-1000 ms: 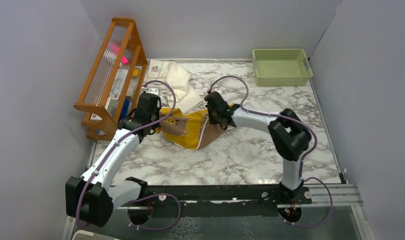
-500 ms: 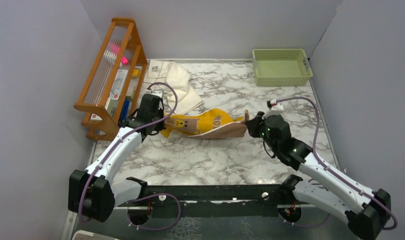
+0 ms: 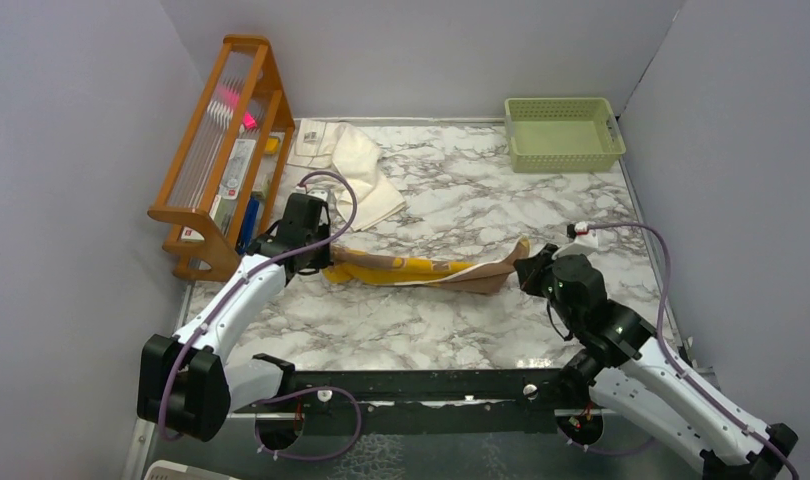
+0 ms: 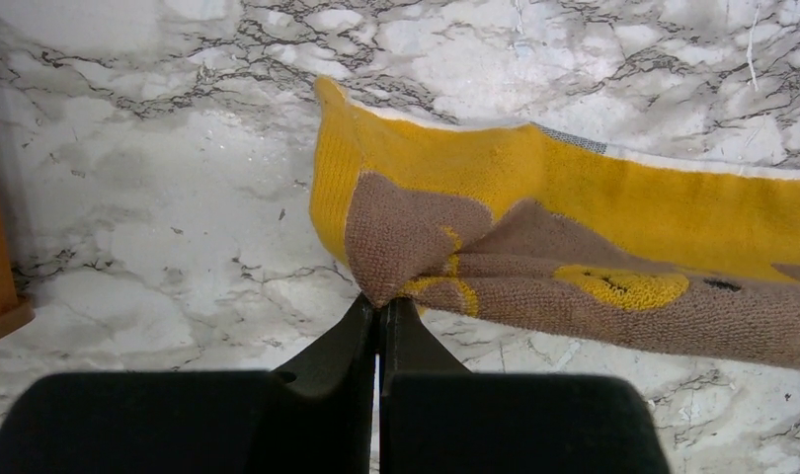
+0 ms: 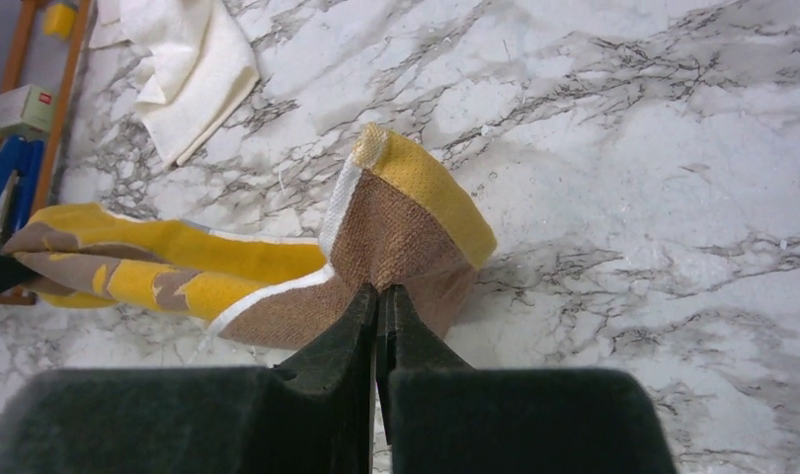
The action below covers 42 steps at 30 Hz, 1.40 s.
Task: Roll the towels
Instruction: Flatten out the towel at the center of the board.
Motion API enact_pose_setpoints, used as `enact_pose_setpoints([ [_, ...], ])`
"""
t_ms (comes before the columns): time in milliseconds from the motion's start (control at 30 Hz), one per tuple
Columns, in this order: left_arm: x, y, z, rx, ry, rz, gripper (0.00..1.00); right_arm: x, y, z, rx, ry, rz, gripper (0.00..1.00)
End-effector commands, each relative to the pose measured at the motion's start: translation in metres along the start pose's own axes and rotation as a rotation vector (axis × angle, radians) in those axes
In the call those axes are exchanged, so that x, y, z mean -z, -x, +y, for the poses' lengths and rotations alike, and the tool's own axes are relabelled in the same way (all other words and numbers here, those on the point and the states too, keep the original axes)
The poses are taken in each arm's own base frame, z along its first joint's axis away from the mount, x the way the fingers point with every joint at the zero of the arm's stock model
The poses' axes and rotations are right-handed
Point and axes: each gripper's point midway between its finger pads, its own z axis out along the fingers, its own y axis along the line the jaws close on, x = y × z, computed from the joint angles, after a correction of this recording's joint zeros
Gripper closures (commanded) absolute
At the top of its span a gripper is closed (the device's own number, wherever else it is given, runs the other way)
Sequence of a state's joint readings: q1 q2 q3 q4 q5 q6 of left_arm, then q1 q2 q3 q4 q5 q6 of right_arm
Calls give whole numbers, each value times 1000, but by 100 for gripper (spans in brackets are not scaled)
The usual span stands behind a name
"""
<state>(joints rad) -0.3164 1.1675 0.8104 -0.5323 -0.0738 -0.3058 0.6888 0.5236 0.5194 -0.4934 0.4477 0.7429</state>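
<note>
The brown towel with mustard-yellow reverse [image 3: 421, 268] hangs stretched into a long narrow band across the middle of the marble table. My left gripper [image 3: 324, 262] is shut on its left corner [image 4: 386, 286], the brown cloth pinched between the fingertips. My right gripper [image 3: 526, 268] is shut on the right corner [image 5: 391, 259], where white edging shows. The cream towel [image 3: 349, 170] lies crumpled at the back left, also in the right wrist view [image 5: 184, 69], untouched.
A wooden rack [image 3: 221, 150] with boxes and small items stands along the left wall, close to my left arm. A pale green basket [image 3: 563, 132] sits at the back right corner. Grey walls enclose the table on three sides.
My right gripper has pulled the towel's corner from the table's middle out to the right, swinging its arm round. The towel went from a bunched heap to a taut band. The left gripper barely moved.
</note>
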Motion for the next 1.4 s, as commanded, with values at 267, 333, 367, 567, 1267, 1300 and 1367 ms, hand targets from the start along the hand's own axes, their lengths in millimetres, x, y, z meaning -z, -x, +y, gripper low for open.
enact_pose_setpoints([
  [267,38,131,-21,-59,-4,-225,98,-17,130,80,159,44,-291,99],
  [333,56,154,-21,-69,7,-287,98,-6,153,89,154,62,-342,99],
  [367,64,161,-22,-70,6,-313,98,0,160,90,149,67,-357,99],
  [567,38,78,-18,-21,-48,-153,94,18,104,44,61,28,-220,99],
  [1267,-6,82,7,-72,73,-76,6,-56,83,51,220,-33,-159,0],
  [1300,-7,84,15,-67,86,-75,6,-70,74,50,231,-22,-89,0],
  [1367,-11,86,29,-51,99,-64,5,-99,53,44,217,21,72,0],
])
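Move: Both hands already pinch a corner of the brown-and-yellow towel strung between them. The bare spot at the board's center lies about level with the left hand, some 19 cm to its right and 10 below; from the right hand it is 4 cm ahead, 19 left and 15 below. The white towels lie about 16 cm ahead of the left hand, 5 right; the wooden rack 14 ahead, 20 left. The green basket stands roughly 32 ahead of the right hand, 9 right. Up and forward together, both hands whip the pinched towel, rising about 15 cm with the fingers tipping up some 20 degrees, then sweep down and back towards the base over the board. Both grippers spring wide open on that downswing, letting go of the corners, and the hands then swing forward again, open and empty. ##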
